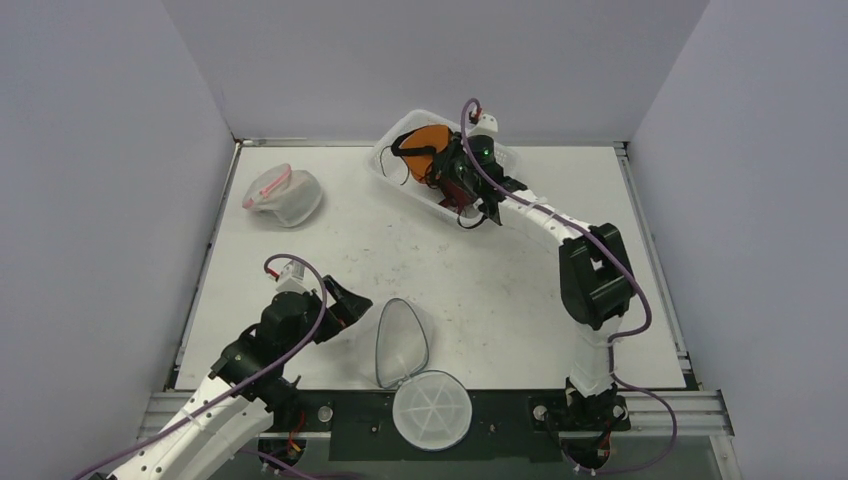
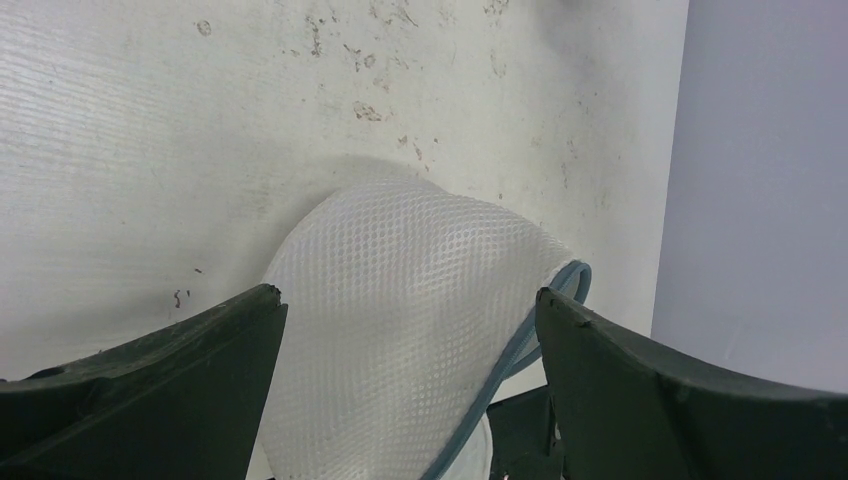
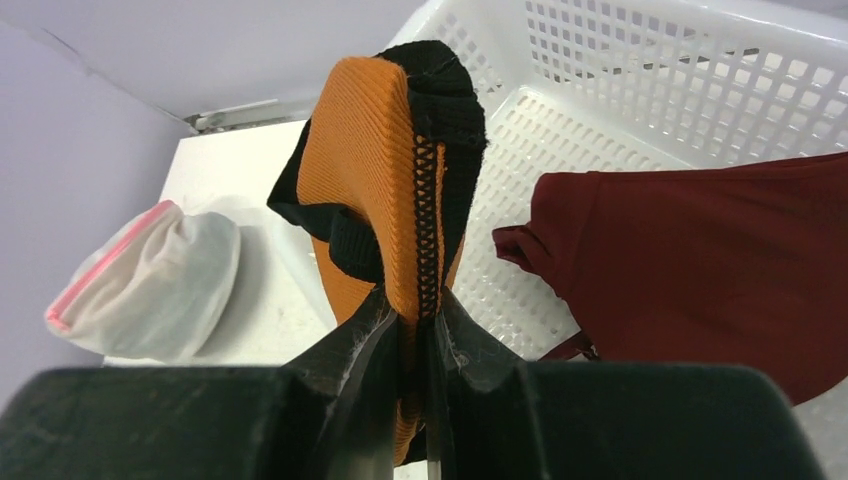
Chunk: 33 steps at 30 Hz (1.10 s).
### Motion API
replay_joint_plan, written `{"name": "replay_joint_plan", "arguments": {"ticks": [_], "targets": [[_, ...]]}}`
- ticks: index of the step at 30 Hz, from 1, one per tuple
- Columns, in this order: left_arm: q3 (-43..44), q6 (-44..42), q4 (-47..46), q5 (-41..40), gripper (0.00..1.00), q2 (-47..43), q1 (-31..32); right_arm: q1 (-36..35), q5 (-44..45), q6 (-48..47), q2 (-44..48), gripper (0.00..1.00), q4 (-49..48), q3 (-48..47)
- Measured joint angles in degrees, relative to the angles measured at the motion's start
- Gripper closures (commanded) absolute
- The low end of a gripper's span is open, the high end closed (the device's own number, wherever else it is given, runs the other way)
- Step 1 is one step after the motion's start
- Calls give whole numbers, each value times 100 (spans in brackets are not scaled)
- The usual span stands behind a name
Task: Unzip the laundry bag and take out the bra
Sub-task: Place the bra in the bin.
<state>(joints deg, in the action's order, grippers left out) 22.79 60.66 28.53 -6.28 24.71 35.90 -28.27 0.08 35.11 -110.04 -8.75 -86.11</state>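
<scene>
The white mesh laundry bag (image 1: 402, 345) with a blue zip rim lies open near the front edge; its round half (image 1: 432, 410) hangs over the rail. My left gripper (image 1: 352, 305) stands open just left of it. In the left wrist view the mesh laundry bag (image 2: 410, 330) bulges between the wide-apart fingers (image 2: 180, 380), touching neither. My right gripper (image 1: 447, 160) is over the white basket (image 1: 395, 170), shut on the orange bra (image 1: 428, 138). In the right wrist view the orange, black-edged bra (image 3: 370, 170) stands pinched in the right gripper (image 3: 415, 312).
A dark red bra (image 3: 700, 260) lies in the basket (image 3: 640, 60), right of the orange one. A second mesh bag with a pink zip (image 1: 282, 194) sits at the back left, also seen as a mesh bag (image 3: 150, 280) in the right wrist view. Grey walls enclose three sides.
</scene>
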Motion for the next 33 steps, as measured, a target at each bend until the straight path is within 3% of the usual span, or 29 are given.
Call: {"name": "replay_joint_plan", "arguments": {"ticks": [19, 22, 28, 33], "targets": [[-216, 17, -197, -42, 6, 356, -7, 48, -669, 223, -2122, 95, 66, -1499], [-260, 20, -225, -17, 6, 363, -9, 42, -758, 223, -2374, 88, 297, -1749], [-319, 28, -227, 24, 6, 352, -13, 15, -793, 203, -2492, 60, 590, -1843], [-348, 44, -227, 37, 6, 286, -22, -46, -782, 155, -2492, 47, 616, -1851]]}}
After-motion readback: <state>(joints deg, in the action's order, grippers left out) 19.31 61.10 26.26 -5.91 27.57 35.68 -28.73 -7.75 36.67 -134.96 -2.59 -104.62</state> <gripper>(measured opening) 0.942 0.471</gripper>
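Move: The right hand holds the orange bra above the bin, whose middle lies about 6 cm ahead of the hand, hardly 1 cm to its left and some 17 cm below. The maroon garment in the bin is roughly 6 cm ahead, 5 cm right and 18 cm down; the pink-zip bag sits about 37 cm left and 2 cm ahead, on the table. From the left hand the bin is about 35 cm ahead, 19 cm right and 8 cm lower. Still pinching the orange bra, the right hand lowers it some 13 cm into the left part of the bin, drifting about 5 cm left and 4 cm forward while the fingers tip further down; near the bottom they part to about half open and let go. The empty left hand, fingers staying wide, sinks 3 cm beside the open mesh bag. ##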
